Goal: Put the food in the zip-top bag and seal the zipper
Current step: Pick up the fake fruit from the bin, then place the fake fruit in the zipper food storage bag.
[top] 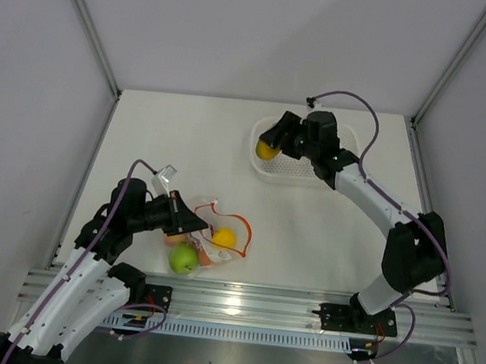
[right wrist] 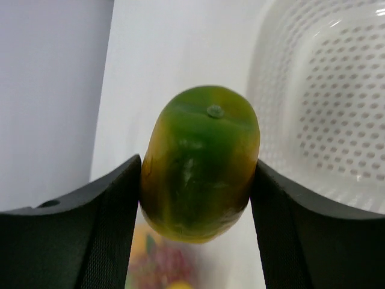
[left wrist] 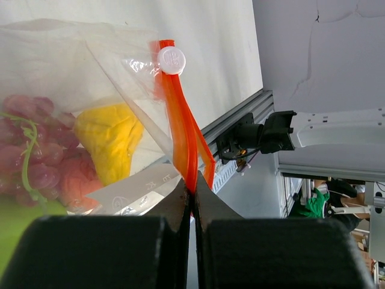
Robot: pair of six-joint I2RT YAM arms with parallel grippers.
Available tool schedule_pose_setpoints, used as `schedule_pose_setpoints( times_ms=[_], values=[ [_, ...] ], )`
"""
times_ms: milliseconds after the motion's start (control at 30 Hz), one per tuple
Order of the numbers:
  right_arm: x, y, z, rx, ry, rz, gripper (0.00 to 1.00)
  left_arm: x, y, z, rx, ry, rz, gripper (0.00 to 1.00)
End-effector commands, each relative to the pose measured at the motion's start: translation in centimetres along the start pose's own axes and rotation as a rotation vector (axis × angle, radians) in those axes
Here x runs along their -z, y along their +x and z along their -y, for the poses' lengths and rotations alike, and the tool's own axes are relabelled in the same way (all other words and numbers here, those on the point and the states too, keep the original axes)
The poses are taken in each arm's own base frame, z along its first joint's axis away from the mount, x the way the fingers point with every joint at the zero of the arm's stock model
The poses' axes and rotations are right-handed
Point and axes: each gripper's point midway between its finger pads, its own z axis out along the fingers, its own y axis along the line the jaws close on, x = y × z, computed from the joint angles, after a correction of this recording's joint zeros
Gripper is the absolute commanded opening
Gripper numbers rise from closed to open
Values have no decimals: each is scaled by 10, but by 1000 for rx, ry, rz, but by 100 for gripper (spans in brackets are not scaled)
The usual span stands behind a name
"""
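Observation:
The clear zip-top bag [top: 213,235] lies at the front left of the table, its mouth held open. My left gripper [top: 195,220] is shut on the red-orange zipper [left wrist: 183,138], pinching the strip between its fingertips [left wrist: 180,201]. Inside the bag sit a yellow piece [top: 224,236], a green apple [top: 183,259], an orange peach [top: 175,238] and dark red grapes [left wrist: 27,150]. My right gripper [top: 272,137] is shut on a green and yellow mango [right wrist: 200,162], held in the air over the left end of the white basket [top: 329,174].
The white perforated basket [right wrist: 325,114] stands at the back right of the table. Grey walls enclose the table on three sides. An aluminium rail [top: 249,302] runs along the near edge.

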Motion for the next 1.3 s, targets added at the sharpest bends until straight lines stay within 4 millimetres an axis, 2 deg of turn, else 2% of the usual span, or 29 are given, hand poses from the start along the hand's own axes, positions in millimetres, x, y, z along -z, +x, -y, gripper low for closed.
schedule_pose_setpoints(
  times_ms=[0,33,67,100,133,167,200,267,300,400,433,567,767,1067,1267],
  values=[
    [43,35,-47,256,-162,-52,6,10,-11,17,-19,21,37,1],
    [60,37,-61,307,-204,-36,7,11,-11,19,-20,23,35,1],
    [70,56,-75,343,-251,-56,6,12,-11,19,-22,22,32,1],
    [75,76,-69,366,-256,-90,7,13,-11,20,-24,21,29,1],
    [82,85,-70,386,-269,-98,7,14,-11,21,-27,22,27,1],
    [98,87,-81,418,-311,-76,7,14,-10,22,-30,23,22,1],
    [105,111,-77,440,-328,-116,7,16,-10,22,-32,13,18,1],
    [126,122,-83,482,-379,-104,7,18,-10,22,-33,7,21,1],
    [132,136,-86,507,-413,-101,7,18,-8,22,-32,9,17,1],
    [147,150,-91,550,-462,-99,6,19,-6,21,-26,7,10,1],
    [151,162,-94,561,-490,-124,6,19,-4,20,-22,4,7,0],
    [158,182,-105,616,-541,-145,6,23,-3,24,-21,19,12,1],
    [148,197,-117,651,-571,-181,8,29,-3,31,-28,24,14,0],
    [142,232,-128,684,-634,-286,22,33,-2,36,-27,48,26,1],
    [151,250,-133,727,-694,-338,31,32,-1,36,-38,48,6,1]
  ],
)
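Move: The held mango is bound for the zip-top bag's open mouth, about 25 cm back from the right hand, 10 cm to its left and 7 cm lower. From that hand the yellow fruit inside the bag lies about 23 cm back, 11 cm left and 18 cm down, and the green apple some 31 cm back, 22 cm left, equally low; the bin's middle is 10 cm ahead, 9 cm right, 19 cm below. From the left hand the mouth is some 3 cm ahead, 6 cm right and 5 cm down. The mango, still squeezed between the right fingers, is swept clear of the bin and back nearly 30 cm, bearing about 11 cm left, to the bag's mouth; it rises slightly, then sinks and slows. The wrist swings some 50 degrees counter-clockwise so the fingers end up pointing left. The left hand keeps the rim pinched, easing it about 2 cm back and up. ##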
